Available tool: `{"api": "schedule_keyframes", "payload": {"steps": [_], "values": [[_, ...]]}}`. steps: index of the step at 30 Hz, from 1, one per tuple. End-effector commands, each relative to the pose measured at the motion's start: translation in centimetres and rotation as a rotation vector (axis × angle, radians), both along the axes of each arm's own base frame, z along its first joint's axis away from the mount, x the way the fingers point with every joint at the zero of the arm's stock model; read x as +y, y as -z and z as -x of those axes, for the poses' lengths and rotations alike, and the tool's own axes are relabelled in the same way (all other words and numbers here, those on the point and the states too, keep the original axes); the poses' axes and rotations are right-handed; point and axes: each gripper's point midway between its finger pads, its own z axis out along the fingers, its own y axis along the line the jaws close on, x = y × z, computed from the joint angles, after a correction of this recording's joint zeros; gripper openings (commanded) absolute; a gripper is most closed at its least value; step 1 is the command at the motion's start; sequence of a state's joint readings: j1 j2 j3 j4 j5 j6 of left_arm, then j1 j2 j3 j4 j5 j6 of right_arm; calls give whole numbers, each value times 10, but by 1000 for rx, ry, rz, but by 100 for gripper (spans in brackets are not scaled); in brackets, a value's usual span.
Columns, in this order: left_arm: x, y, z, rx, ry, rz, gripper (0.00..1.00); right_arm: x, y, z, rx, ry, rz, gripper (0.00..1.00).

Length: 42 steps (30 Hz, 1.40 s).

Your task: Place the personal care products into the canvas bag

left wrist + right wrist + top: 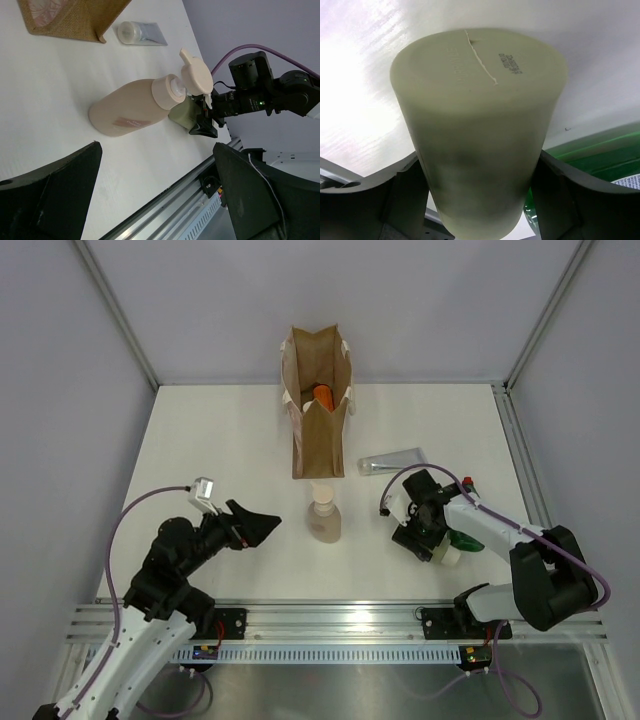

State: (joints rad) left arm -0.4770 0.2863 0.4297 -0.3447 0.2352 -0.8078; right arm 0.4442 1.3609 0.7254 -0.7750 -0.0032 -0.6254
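Note:
The canvas bag (316,435) stands at the back centre, an orange bottle (324,396) showing inside its mouth. A silver tube (392,464) lies to the right of the bag. In front of the bag lies the beige-pink bottle (323,514), with a pale pump head (195,75). My right gripper (479,165) is shut on a pale green bottle (480,120), both fingers against its sides. A dark green bottle (600,150) lies just beside it on the table. My left gripper (268,524) stands open and empty, left of the beige-pink bottle (130,107).
An aluminium rail (340,620) runs along the table's near edge, carrying both arm bases. Grey walls and metal frame posts (530,340) close in the left, back and right sides. A purple cable (130,520) loops over the left arm.

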Motion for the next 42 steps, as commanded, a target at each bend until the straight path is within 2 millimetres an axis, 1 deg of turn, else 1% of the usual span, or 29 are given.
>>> {"api": "schedule_keyframes", "payload": {"steps": [1,4,5,7,8,11,12,14,15,16,18,19,20,21,22,24,25,26,27,28,29,30,32,34,35,36,39,40,42], "values": [[-12,-37,4,-71,67,75,99,19,-9,-5,3,-4,-82,48],[-14,-54,3,-100,70,94,99,28,-18,-7,0,0,-129,31],[-14,-68,3,-134,78,107,99,31,-23,-6,5,-1,-149,28],[-18,-76,-2,-141,85,101,99,40,-35,-7,-3,-2,-208,23],[-18,-91,-2,-170,91,101,99,43,-45,-9,-6,0,-232,20],[-25,-103,-12,-165,89,76,99,50,-78,-18,-35,31,-345,15],[-25,-120,-13,-196,83,85,99,46,-88,-22,-54,59,-379,13],[-31,-130,-21,-205,74,71,99,52,-113,-25,-58,65,-469,10],[-35,-151,-18,-236,85,88,99,48,-122,-27,-70,89,-502,9],[-41,-152,-27,-224,75,77,99,54,-138,-30,-86,83,-561,8],[-50,-163,-32,-225,72,80,99,54,-155,-29,-92,99,-609,6],[-59,-180,-27,-250,98,105,99,56,-165,-29,-96,106,-655,6],[-67,-177,-40,-227,70,88,99,57,-178,-31,-109,109,-683,5],[-75,-181,-42,-230,73,85,99,59,-185,-31,-110,123,-711,3],[-85,-200,-36,-258,97,105,99,64,-199,-32,-116,120,-761,2],[-109,-199,-46,-237,105,71,99,66,-211,-35,-99,167,-820,1],[-114,-216,-48,-256,95,81,99,71,-223,-35,-98,163,-870,0],[-121,-218,-50,-261,100,65,99,69,-229,-39,-103,188,-893,0],[-139,-208,-53,-238,121,29,99,70,-235,-40,-93,224,-921,0],[-144,-204,-57,-229,109,2,99,72,-244,-44,-104,227,-962,0],[-149,-211,-58,-246,111,-11,99,68,-249,-48,-116,259,-981,0],[-164,-198,-60,-229,128,-45,99,67,-254,-50,-105,307,-1006,0],[-175,-193,-64,-242,126,-72,99,58,-265,-61,-124,394,-1059,0],[-193,-178,-66,-237,143,-118,99,54,-273,-66,-128,426,-1108,0],[-201,-180,-64,-243,155,-120,99,50,-276,-68,-119,470,-1131,0],[-210,-169,-68,-231,159,-144,99,49,-278,-69,-114,494,-1147,0],[-227,-163,-70,-236,177,-144,99,44,-280,-76,-130,574,-1157,0],[-235,-152,-72,-225,186,-159,99,41,-279,-78,-135,626,-1151,0],[-246,-147,-73,-225,202,-167,99,38,-280,-80,-155,682,-1151,0]]}}
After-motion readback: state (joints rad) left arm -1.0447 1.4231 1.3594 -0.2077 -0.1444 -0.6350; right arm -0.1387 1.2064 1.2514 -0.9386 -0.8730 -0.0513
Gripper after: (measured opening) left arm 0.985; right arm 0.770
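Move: From the left gripper, empty and wide open, the olive bottle lies about 35 cm right, 5 cm ahead and 18 cm below. The lotion bottle stands roughly 11 cm right, 8 cm ahead and 12 cm below. The right gripper already holds the olive bottle at the table; from it the left gripper hangs some 35 cm left, 5 cm back and 18 cm higher. The green bottle is about 10 cm right and 6 cm ahead, the silver tube 20 cm ahead and 8 cm left. Lift the olive bottle with the right gripper about 23 cm straight off the table, drifting some 7 cm forward; keep the grip while swinging the fingers from pointing down to pointing left. Meanwhile bring the open left gripper up and then right, past the lotion bottle, finally sinking towards the olive bottle, turning slightly clockwise and staying open short of it. ##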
